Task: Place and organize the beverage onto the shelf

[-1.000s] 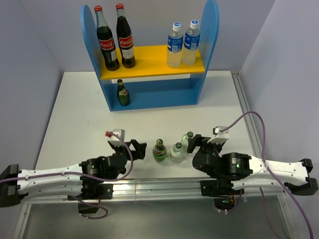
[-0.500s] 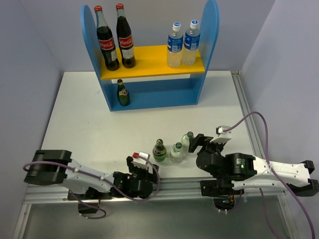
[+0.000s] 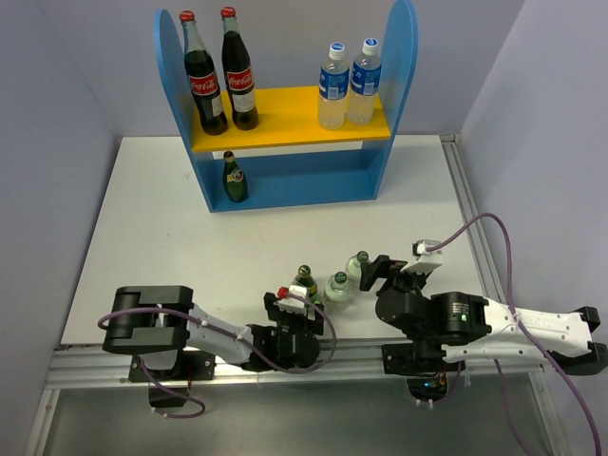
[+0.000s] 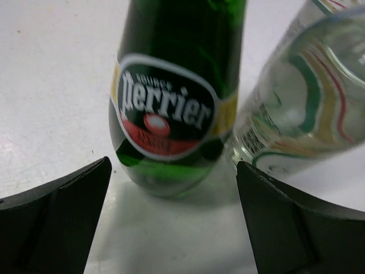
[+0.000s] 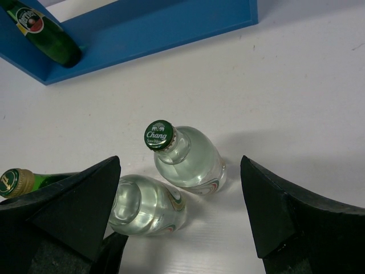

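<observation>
A dark green yellow-labelled bottle [image 4: 171,114] stands on the table, just ahead of my open left gripper [image 4: 173,188], whose fingers sit either side of its base without touching. A clear bottle [image 4: 302,114] stands close on its right. My right gripper [image 5: 179,162] is open above two clear bottles, one with a green cap [image 5: 185,160] and one [image 5: 145,205] nearer the left finger. In the top view the green bottle [image 3: 304,283] and clear bottles [image 3: 337,288] [image 3: 358,266] cluster between both grippers. The shelf [image 3: 285,180] holds two water bottles [image 3: 347,85] on its yellow board and a green bottle [image 3: 234,179] on its base.
Two tall red-capped cola bottles [image 3: 220,71] stand on the left of the yellow board. The base of the shelf is bare to the right of the green bottle. A metal rail [image 3: 285,366] runs along the near table edge. Grey walls close in the sides.
My left arm has swung right along the near edge, from left of the green bottle to directly in front of it, with its jaws staying open. The right arm has barely moved.
</observation>
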Available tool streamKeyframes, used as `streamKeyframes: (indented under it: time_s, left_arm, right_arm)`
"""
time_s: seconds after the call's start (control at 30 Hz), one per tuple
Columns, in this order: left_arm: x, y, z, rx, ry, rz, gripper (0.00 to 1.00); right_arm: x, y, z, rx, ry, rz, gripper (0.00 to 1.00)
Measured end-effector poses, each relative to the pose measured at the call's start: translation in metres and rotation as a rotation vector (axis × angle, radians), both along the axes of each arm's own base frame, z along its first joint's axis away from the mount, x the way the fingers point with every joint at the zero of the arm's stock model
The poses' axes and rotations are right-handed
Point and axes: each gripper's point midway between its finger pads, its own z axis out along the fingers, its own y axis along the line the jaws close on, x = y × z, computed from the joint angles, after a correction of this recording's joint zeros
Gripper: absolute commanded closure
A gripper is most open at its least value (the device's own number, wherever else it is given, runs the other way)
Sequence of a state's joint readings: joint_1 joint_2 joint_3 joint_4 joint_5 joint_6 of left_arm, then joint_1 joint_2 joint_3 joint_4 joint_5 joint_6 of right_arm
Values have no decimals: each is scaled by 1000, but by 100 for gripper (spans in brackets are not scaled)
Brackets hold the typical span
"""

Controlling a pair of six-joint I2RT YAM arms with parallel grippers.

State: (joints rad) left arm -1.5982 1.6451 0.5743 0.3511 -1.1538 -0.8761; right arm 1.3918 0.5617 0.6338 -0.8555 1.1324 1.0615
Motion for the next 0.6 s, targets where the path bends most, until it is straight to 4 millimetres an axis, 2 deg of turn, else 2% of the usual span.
streamKeyframes:
  time_s: [0.17, 0.37, 0.47, 0.5, 0.57, 0.6]
  left_arm:
    - [22, 3, 1, 10, -24, 59, 5]
    - [48, 3, 0, 3, -37, 97, 13]
    - [60, 2, -2, -6, -41, 107, 24]
    - [63, 1, -2, -13, -44, 112, 33]
    - [71, 1, -1, -9, -58, 120, 38]
    - [74, 2, -1, -7, -62, 125, 51]
  right_arm:
    - [0, 0, 1, 5, -2, 1, 7]
    - [0, -1, 2, 8, -3, 2, 8]
    - [0, 0, 2, 10, -4, 3, 8]
    - [0, 0, 2, 10, -4, 3, 8]
    - [0, 0, 2, 11, -4, 3, 7]
    - [0, 0, 2, 11, -4, 3, 7]
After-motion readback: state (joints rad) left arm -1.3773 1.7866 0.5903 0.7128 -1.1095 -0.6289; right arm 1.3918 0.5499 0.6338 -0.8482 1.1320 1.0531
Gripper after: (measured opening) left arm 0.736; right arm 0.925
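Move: The green Perrier bottle stands upright just in front of the left hand's open fingers, about 5 cm ahead and 1 cm to the right, its middle some 2 cm higher. The nearer clear Chang bottle is 3 cm ahead and about 8 cm to the right, the farther one roughly 9 cm ahead and 13 cm to the right. From the right hand the Perrier bottle lies about 18 cm left, 4 cm ahead and 11 cm below. The green Perrier bottle comes between the left hand's fingers as that hand slides forward about 7 cm, level and low over the table, swinging some 5 degrees counter-clockwise and passing left of the nearer Chang bottle. Over the latter part the fingers close about a quarter of their range, and the pads come to pinch the bottle's sides around the label. ##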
